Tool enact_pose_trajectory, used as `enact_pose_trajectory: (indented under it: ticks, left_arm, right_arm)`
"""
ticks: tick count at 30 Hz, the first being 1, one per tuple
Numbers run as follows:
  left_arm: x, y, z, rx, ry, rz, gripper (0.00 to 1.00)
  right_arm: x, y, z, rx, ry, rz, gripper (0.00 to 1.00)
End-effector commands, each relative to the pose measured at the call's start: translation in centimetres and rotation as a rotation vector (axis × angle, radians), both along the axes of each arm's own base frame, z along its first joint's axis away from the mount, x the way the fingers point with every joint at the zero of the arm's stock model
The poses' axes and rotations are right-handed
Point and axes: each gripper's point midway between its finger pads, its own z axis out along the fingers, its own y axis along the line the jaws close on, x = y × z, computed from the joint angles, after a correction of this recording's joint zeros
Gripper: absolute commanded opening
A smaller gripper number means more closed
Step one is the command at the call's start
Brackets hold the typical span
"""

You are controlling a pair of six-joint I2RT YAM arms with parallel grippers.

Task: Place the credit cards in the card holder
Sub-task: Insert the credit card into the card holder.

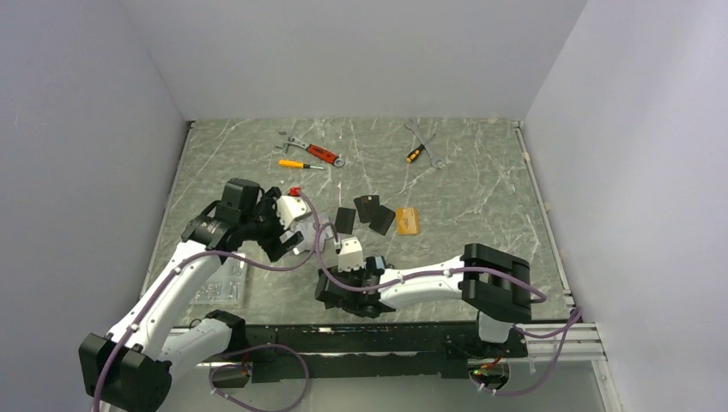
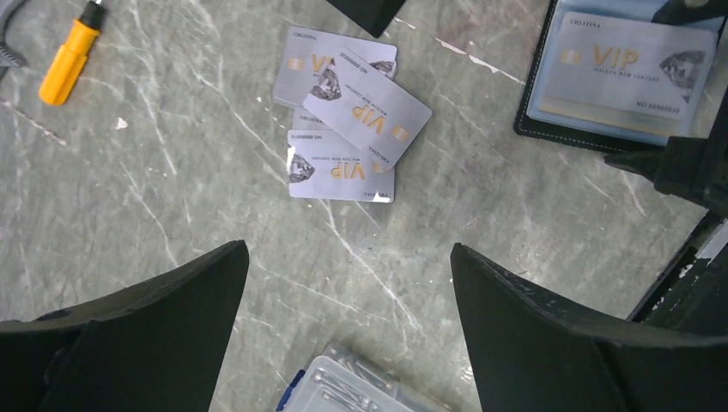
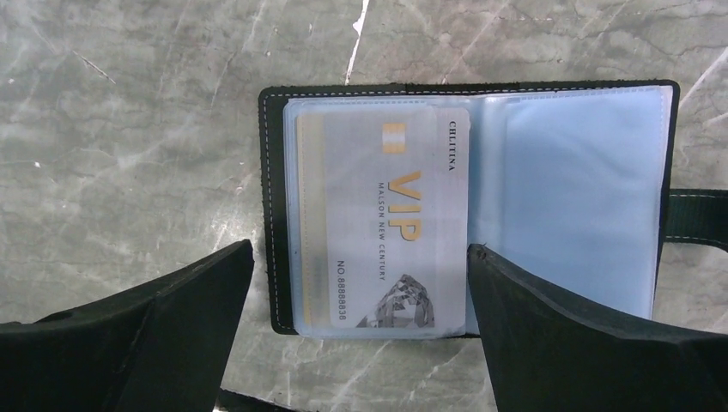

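Observation:
The card holder (image 3: 273,206) lies open on the table, straight under my right gripper (image 3: 360,257). A silver-grey VIP card (image 3: 386,223) sits in its left clear sleeve; the right sleeve holds nothing. The right gripper is open, and nothing is gripped between its fingers. My left gripper (image 2: 348,257) hangs open over bare table. Four silver credit cards (image 2: 348,129) lie in an overlapping heap just ahead of it, with the card holder (image 2: 592,142) to their right. In the top view, black cards (image 1: 367,208) and a gold-orange card (image 1: 407,221) lie beyond both grippers (image 1: 292,236) (image 1: 336,290).
A clear plastic box (image 2: 360,390) sits just behind the left fingers, seen also as the box (image 1: 219,287) by the left arm. An orange-handled screwdriver (image 2: 69,51) lies to the left of the silver cards. Wrenches and screwdrivers (image 1: 313,153) lie at the back. White walls enclose the table.

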Motion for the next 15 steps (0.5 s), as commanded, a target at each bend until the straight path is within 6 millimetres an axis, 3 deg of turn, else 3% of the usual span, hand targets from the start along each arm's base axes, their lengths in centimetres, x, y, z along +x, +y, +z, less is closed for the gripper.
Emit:
enact_pose_trajectory:
  ticks: [1,10,15]
  left_arm:
    - [0.2,-0.6,3.1,-0.088,-0.054,0.013,0.93]
    - [0.5,0.2,3.7,-0.090,-0.060,0.051,0.74]
    - [0.7,0.0,3.1,-0.097,-0.031,0.059,0.51]
  right_arm:
    - [-0.8,-1.7,-1.2,-0.130,0.012,0.007,0.96]
    - [-0.4,-1.6,-1.2,-0.210,-0.034,-0.012,0.81]
    - [-0.3,-1.8,-0.1,-0.177,-0.051,-0.030,0.67]
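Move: The VIP card in the open card holder's left page lies just 1 cm ahead of the right hand and about 1 cm below; the holder's middle is roughly 3 cm ahead and 3 cm right. The loose silver cards lie some 13 cm ahead and 9 cm left, a black card about 16 cm ahead and 2 cm left. From the left hand, that VIP card is about 9 cm back, 17 cm right and 15 cm below. Barely leaving its place, the right hand sinks about half a centimetre and rolls some 5 degrees, left side down, while its wide-open fingers partly close around the holder's left page, the right finger pushing the VIP card's edge leftward. The empty left hand eases up about 1.5 cm and 1 cm left over the table, its fingers closing partway on air. ##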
